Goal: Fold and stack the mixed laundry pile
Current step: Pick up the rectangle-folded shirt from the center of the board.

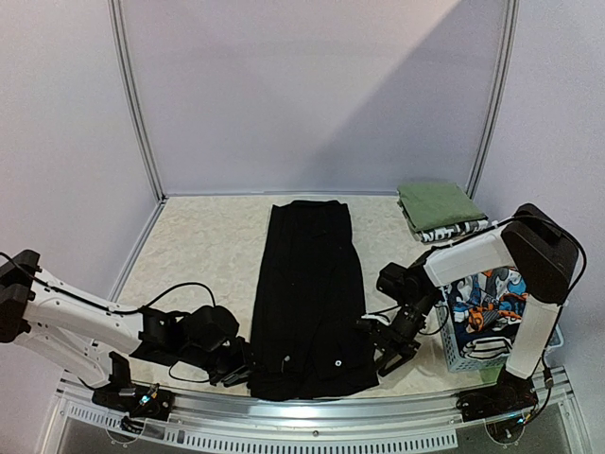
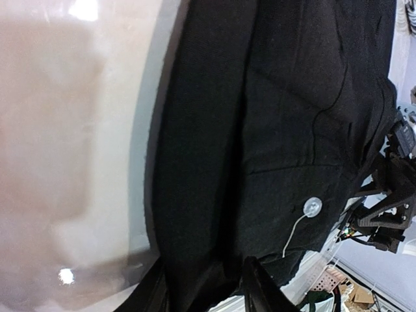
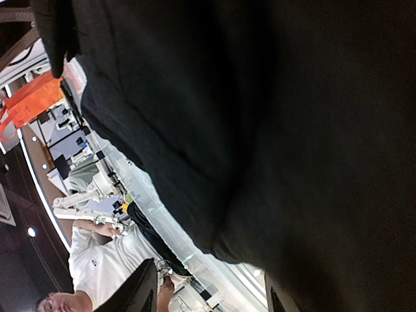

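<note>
A large plain black garment point(image 1: 309, 293) lies as a long strip down the middle of the table, a white button point(image 2: 312, 207) near its near edge. My left gripper point(image 1: 241, 364) is low at the strip's near-left corner. In the left wrist view its fingers point(image 2: 260, 286) stand apart with black cloth bunched between them. My right gripper point(image 1: 378, 345) is at the near-right corner, and in its wrist view the jaws are open with the cloth's edge point(image 3: 221, 244) just above the gap. An orange-blue-white cartoon-print piece point(image 1: 487, 298) fills the basket.
A pale blue lattice basket point(image 1: 477, 355) stands at the right, near the right arm's base. A folded olive-green cloth point(image 1: 435, 203) lies at the back right on a black-and-white printed piece point(image 1: 454, 230). The table's metal front rail point(image 1: 312, 407) runs just below the garment.
</note>
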Action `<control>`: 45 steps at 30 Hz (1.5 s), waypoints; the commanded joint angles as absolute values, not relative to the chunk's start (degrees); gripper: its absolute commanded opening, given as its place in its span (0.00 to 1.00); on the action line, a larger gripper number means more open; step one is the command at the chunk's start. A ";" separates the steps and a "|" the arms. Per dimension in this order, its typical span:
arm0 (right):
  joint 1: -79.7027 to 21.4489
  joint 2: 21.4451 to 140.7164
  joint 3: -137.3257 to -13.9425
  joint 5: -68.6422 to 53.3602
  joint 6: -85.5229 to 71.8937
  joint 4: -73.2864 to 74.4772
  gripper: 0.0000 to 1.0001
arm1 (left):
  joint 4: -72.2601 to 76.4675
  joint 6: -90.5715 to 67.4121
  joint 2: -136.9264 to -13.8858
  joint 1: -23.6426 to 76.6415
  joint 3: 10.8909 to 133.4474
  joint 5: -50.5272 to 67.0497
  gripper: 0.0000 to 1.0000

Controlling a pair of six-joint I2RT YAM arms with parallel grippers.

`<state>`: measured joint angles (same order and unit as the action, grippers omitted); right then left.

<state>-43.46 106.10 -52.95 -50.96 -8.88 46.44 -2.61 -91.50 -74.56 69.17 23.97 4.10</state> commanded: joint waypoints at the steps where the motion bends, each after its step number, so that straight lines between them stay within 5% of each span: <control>1: -43.58 108.23 -52.21 -47.59 -10.01 40.91 0.53 | -6.23 -90.70 -75.48 70.22 23.12 4.20 0.36; 8: -43.54 104.31 -50.65 -46.14 -10.09 39.37 0.27 | -8.12 -89.77 -72.90 70.22 23.20 2.22 0.24; 13: -43.60 102.81 -52.61 -45.62 -7.72 41.02 0.00 | -7.11 -86.26 -72.70 70.22 24.84 0.93 0.05; 33: -34.48 88.36 -59.52 -48.87 -0.65 46.21 0.00 | -17.45 -65.74 -66.90 67.45 37.74 -10.67 0.00; 45: -29.54 90.98 -64.62 -47.99 -3.87 34.38 0.00 | -3.11 -56.30 -74.43 54.71 40.61 -7.99 0.00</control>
<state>-31.31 89.25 -61.60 -48.36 -2.61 40.73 -10.76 -60.53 -70.96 57.76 39.20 -9.61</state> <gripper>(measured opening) 0.008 0.008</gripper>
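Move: The left hand hovers at the black shirt's left edge near its close end, the cloth roughly 1 cm to the right and 1 cm below; a button sits some 9 cm right, 3 cm ahead. The right hand has the opposite edge about 1 cm left and 2 cm below, with another button 9 cm left, 2 cm ahead. The laundry basket stands roughly 29 cm to the right hand's right, 12 cm ahead. Both hands close on the shirt's side edges, then lift roughly 10 cm while carrying them about 12 cm forward. ##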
